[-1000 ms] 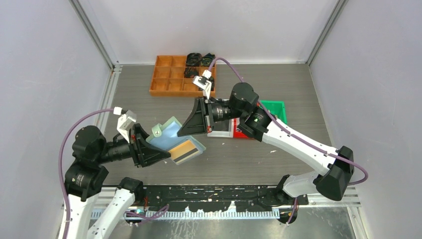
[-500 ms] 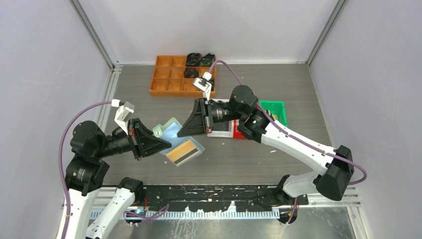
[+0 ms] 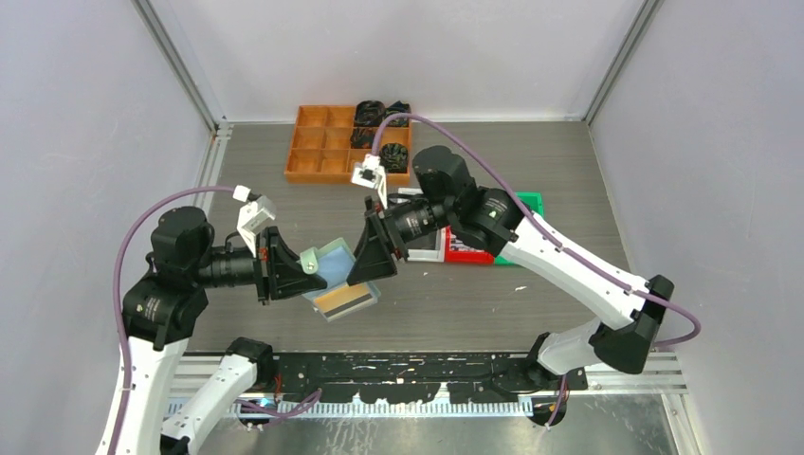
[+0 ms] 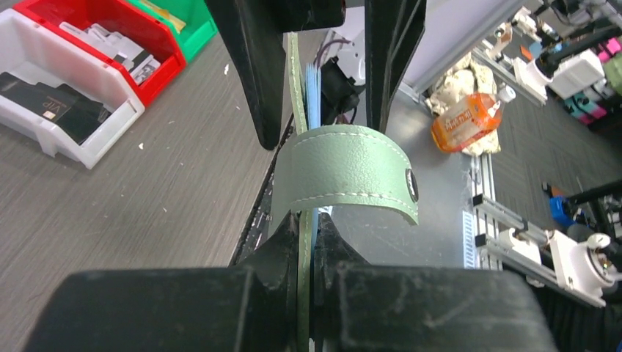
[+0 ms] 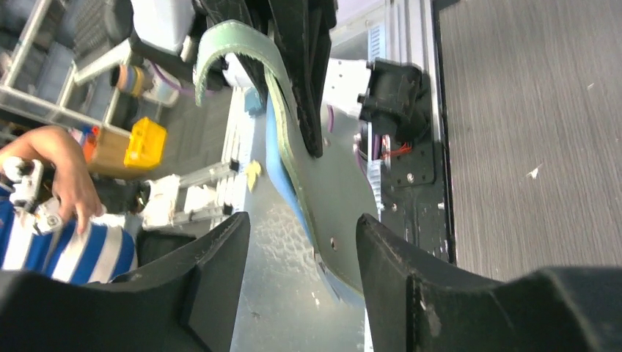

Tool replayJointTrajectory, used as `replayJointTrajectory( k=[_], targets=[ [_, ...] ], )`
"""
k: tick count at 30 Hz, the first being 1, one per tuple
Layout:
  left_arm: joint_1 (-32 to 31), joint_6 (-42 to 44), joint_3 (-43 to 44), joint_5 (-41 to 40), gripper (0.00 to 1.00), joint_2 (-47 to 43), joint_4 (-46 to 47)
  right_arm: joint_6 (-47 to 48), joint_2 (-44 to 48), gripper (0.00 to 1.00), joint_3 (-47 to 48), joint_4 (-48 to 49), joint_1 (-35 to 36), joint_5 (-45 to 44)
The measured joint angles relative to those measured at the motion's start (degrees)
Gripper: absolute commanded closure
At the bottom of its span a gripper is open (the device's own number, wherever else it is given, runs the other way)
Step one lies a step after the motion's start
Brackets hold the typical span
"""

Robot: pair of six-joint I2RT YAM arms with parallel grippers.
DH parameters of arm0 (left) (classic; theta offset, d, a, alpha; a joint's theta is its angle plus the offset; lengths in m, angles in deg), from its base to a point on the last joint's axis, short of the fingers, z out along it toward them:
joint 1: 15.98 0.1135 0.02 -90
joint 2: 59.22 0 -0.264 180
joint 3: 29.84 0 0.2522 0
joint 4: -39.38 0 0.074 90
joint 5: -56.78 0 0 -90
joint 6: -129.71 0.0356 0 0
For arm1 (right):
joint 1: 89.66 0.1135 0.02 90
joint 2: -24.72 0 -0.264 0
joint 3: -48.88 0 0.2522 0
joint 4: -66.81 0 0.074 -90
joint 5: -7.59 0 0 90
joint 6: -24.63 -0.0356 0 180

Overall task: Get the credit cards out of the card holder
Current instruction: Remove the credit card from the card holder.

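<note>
The pale green card holder point(image 3: 331, 259) hangs open above the table between both arms. My left gripper point(image 3: 300, 274) is shut on its left edge; in the left wrist view the gripper point(image 4: 314, 236) pinches the green flap just below the curled tab point(image 4: 345, 172). An orange credit card point(image 3: 343, 300) with a dark stripe sticks out of the front pocket. My right gripper point(image 3: 365, 266) is open at the holder's right side. In the right wrist view the gripper point(image 5: 302, 227) stands open with a finger on each side of the holder point(image 5: 326, 192), not touching it.
An orange tray point(image 3: 320, 152) with black coiled items point(image 3: 380, 114) sits at the back. A white bin point(image 3: 423, 243), a red bin point(image 3: 465, 249) and a green bin point(image 3: 527, 203) lie under the right arm. The metal rail point(image 3: 398, 368) runs along the near edge.
My left gripper has shut on the holder's left edge. My right gripper has opened and moved down, along the holder's right side. The holder has shifted a little left.
</note>
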Motion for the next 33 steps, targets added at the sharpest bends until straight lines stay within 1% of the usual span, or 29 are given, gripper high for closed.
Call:
replayJointTrajectory(
  k=[3, 7, 10, 12, 14, 20, 23, 25, 26, 27, 28, 29, 30, 31, 32, 33],
  targets=[
    [0.00, 3.30, 1.29, 1.55, 1.00, 1.38, -2.86, 6.36, -2.91, 0.44, 4.92, -8.28, 2.49, -1.55],
    [0.00, 6.58, 2.60, 3.74, 1.00, 2.80, -6.36, 12.33, -7.67, 0.49, 10.23, -17.29, 4.87, -3.91],
    [0.02, 10.05, 4.04, 4.76, 1.00, 3.80, -10.19, 14.95, -10.29, 0.53, 12.70, -22.32, 5.25, -5.05],
    [0.02, 14.21, 5.40, 4.96, 1.00, 4.72, -14.01, 16.22, -11.50, 0.57, 14.45, -24.63, 5.46, -5.27],
    [0.04, 15.87, 5.86, 5.09, 1.00, 5.57, -15.41, 17.18, -12.04, 0.61, 15.85, -26.40, 5.81, -5.46],
    [0.02, 21.57, 6.38, 5.05, 1.00, 6.08, -20.28, 17.53, -14.43, 0.57, 19.82, -28.83, 6.69, -4.92],
    [0.02, 23.34, 6.40, 4.76, 1.00, 6.03, -21.99, 17.53, -15.80, 0.57, 20.37, -29.05, 7.32, -4.44],
    [0.02, 24.44, 6.40, 4.42, 1.00, 6.05, -23.21, 17.53, -16.24, 0.63, 20.35, -29.16, 7.67, -4.39],
    [0.02, 24.72, 6.40, 4.37, 1.00, 6.05, -23.58, 17.53, -16.31, 0.71, 20.37, -29.16, 7.80, -4.39],
    [0.02, 24.98, 6.40, 4.35, 0.99, 6.03, -23.80, 17.46, -16.31, 0.84, 20.35, -29.11, 7.96, -4.35],
    [0.02, 25.33, 6.40, 4.33, 0.91, 6.03, -23.89, 17.29, -16.31, 0.96, 20.35, -28.96, 8.00, -4.15],
    [0.02, 25.62, 6.40, 4.07, 0.69, 6.03, -23.98, 17.16, -16.31, 0.99, 20.39, -28.74, 8.04, -3.93],
    [0.04, 25.75, 6.40, 3.74, 0.40, 6.03, -24.09, 16.90, -16.31, 0.99, 20.41, -28.59, 8.20, -3.61],
    [0.04, 25.77, 6.38, 3.69, 0.08, 6.01, -23.91, 16.50, -16.31, 0.99, 20.41, -28.44, 8.26, -3.67],
    [0.04, 25.55, 6.38, 3.74, 0.01, 5.90, -23.56, 16.11, -16.31, 0.99, 20.41, -27.89, 8.26, -4.00],
    [0.02, 24.39, 6.25, 3.74, 0.01, 5.64, -22.93, 15.72, -16.31, 0.99, 20.41, -27.34, 8.24, -4.52]
  ],
)
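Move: The left fingers still hold the card holder, and the open right fingers already straddle its other side. Its middle lies about 2 cm left of the right hand, 1 cm back and some 2 cm lower, and about 4 cm right of the left hand, level fore and aft. From the right hand, the orange card in its pocket is 2 cm left, 4 cm back and a little lower; the strap is about 7 cm left and 2 cm ahead. Down about 5 cm, with a smaller shift left and back, the right hand dips its fingertips roughly 15 degrees over the card holder and finally pinches its edge. The left hand keeps its hold meanwhile, bringing the holder some 2 cm down and back with a slight clockwise swing, then spreads its fingers wide once the right has closed. ##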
